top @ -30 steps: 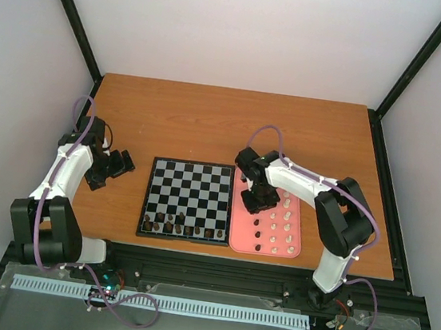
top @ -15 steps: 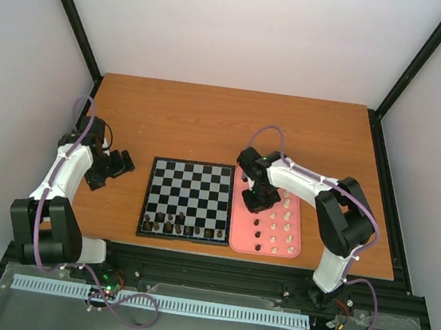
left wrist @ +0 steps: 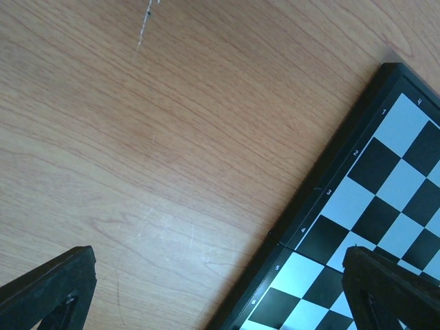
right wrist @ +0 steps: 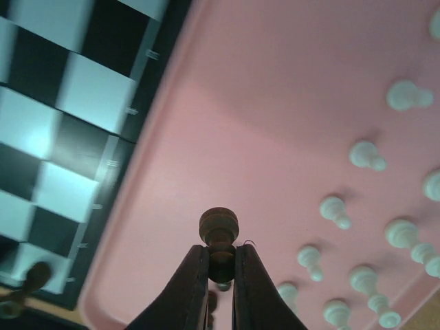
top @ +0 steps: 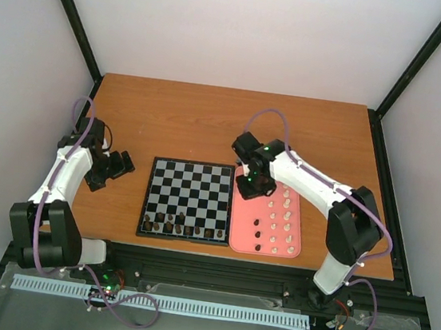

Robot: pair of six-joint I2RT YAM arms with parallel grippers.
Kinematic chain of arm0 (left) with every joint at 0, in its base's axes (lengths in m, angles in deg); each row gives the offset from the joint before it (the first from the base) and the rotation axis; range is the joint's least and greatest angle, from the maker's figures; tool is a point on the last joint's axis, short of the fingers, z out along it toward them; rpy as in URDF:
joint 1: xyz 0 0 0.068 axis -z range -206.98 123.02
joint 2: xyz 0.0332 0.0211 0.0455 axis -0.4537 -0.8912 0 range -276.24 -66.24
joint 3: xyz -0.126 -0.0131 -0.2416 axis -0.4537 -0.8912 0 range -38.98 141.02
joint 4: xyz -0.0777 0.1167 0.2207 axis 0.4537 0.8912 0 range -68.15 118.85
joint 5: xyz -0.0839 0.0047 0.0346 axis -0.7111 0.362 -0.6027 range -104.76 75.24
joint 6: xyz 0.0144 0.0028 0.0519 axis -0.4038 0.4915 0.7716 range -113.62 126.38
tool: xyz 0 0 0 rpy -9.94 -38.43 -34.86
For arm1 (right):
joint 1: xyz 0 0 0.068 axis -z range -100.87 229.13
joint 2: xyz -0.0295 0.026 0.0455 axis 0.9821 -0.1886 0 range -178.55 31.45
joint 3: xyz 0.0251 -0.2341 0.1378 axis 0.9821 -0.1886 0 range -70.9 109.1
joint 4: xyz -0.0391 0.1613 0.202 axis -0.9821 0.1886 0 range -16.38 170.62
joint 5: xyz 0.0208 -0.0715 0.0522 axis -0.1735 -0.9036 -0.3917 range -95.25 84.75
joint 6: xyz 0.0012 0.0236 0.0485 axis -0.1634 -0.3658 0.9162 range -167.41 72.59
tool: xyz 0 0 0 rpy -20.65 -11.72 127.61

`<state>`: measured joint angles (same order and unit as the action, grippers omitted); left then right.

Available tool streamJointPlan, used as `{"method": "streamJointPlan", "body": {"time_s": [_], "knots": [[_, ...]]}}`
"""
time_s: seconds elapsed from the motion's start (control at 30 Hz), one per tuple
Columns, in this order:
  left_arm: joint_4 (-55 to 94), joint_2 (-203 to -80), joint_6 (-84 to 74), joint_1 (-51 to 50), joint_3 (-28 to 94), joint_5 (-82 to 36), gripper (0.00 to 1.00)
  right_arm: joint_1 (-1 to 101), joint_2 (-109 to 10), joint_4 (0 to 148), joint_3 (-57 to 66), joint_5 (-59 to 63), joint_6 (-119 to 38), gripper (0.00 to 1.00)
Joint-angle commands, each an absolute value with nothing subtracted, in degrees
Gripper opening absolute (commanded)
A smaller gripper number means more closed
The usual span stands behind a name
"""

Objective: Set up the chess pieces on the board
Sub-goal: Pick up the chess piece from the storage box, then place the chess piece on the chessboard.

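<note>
My right gripper (right wrist: 221, 258) is shut on a dark brown chess piece (right wrist: 218, 230) and holds it by its stem above the pink tray (right wrist: 275, 103). From above, this gripper (top: 252, 186) hangs over the tray's far left corner, beside the board (top: 190, 179). Several dark pieces (top: 184, 229) stand along the board's near row. Cream-white pieces (top: 282, 221) and a few dark ones (top: 258, 236) stand in the tray. My left gripper (top: 116, 164) rests open left of the board, with nothing between its fingers (left wrist: 48, 289).
The pink tray (top: 235, 243) lies tight against the board's right edge. Bare wooden table (top: 209, 123) stretches behind both. In the left wrist view the board's numbered black border (left wrist: 302, 220) runs diagonally under my open fingers.
My right gripper has shut on a dark piece in the tray, lifted it and moved toward the tray's far left corner. The left arm has not moved.
</note>
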<state>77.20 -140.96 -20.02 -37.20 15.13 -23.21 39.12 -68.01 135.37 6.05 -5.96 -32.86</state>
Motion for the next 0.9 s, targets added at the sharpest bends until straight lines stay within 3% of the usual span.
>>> {"method": "streamJointPlan", "body": {"time_s": [0.0, 0.4, 0.87], "knots": [[77.3, -139.5, -19.8, -37.0, 14.9, -23.4, 1.00, 33.1, -68.1, 138.9, 12.4, -5.5, -29.3, 0.03], [77.1, -137.7, -19.2, -37.1, 13.6, -25.2, 1.00, 16.9, -85.7, 142.4, 32.1, -2.3, -25.3, 0.03], [76.6, -136.6, -19.1, -37.1, 13.1, -27.1, 1.00, 13.6, -92.1, 141.3, 34.5, -1.1, -24.2, 0.03]]}}
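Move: The right hand already holds a brown pawn. The empty white square it is bound for, fifth in the pawn row, lies about 18 cm left, 8 cm back and 7 cm below. The last placed pawn stands 3 cm farther left of that square, and a back-row piece 3 cm behind it. The next brown pawn in the storage box is some 5 cm back and 2 cm right of the right hand, 7 cm below. From the left hand, the square is roughly 22 cm right, 7 cm back, 8 cm below. Keeping the brown pawn pinched in shut fingers, the right hand swings quickly left out of the storage box area and over the board, about 18 cm left and 9 cm back. It first rises 3 cm or so, then sinks about 5 cm towards the empty square beside the last placed pawn, turning nearly 20 degrees counter-clockwise. ##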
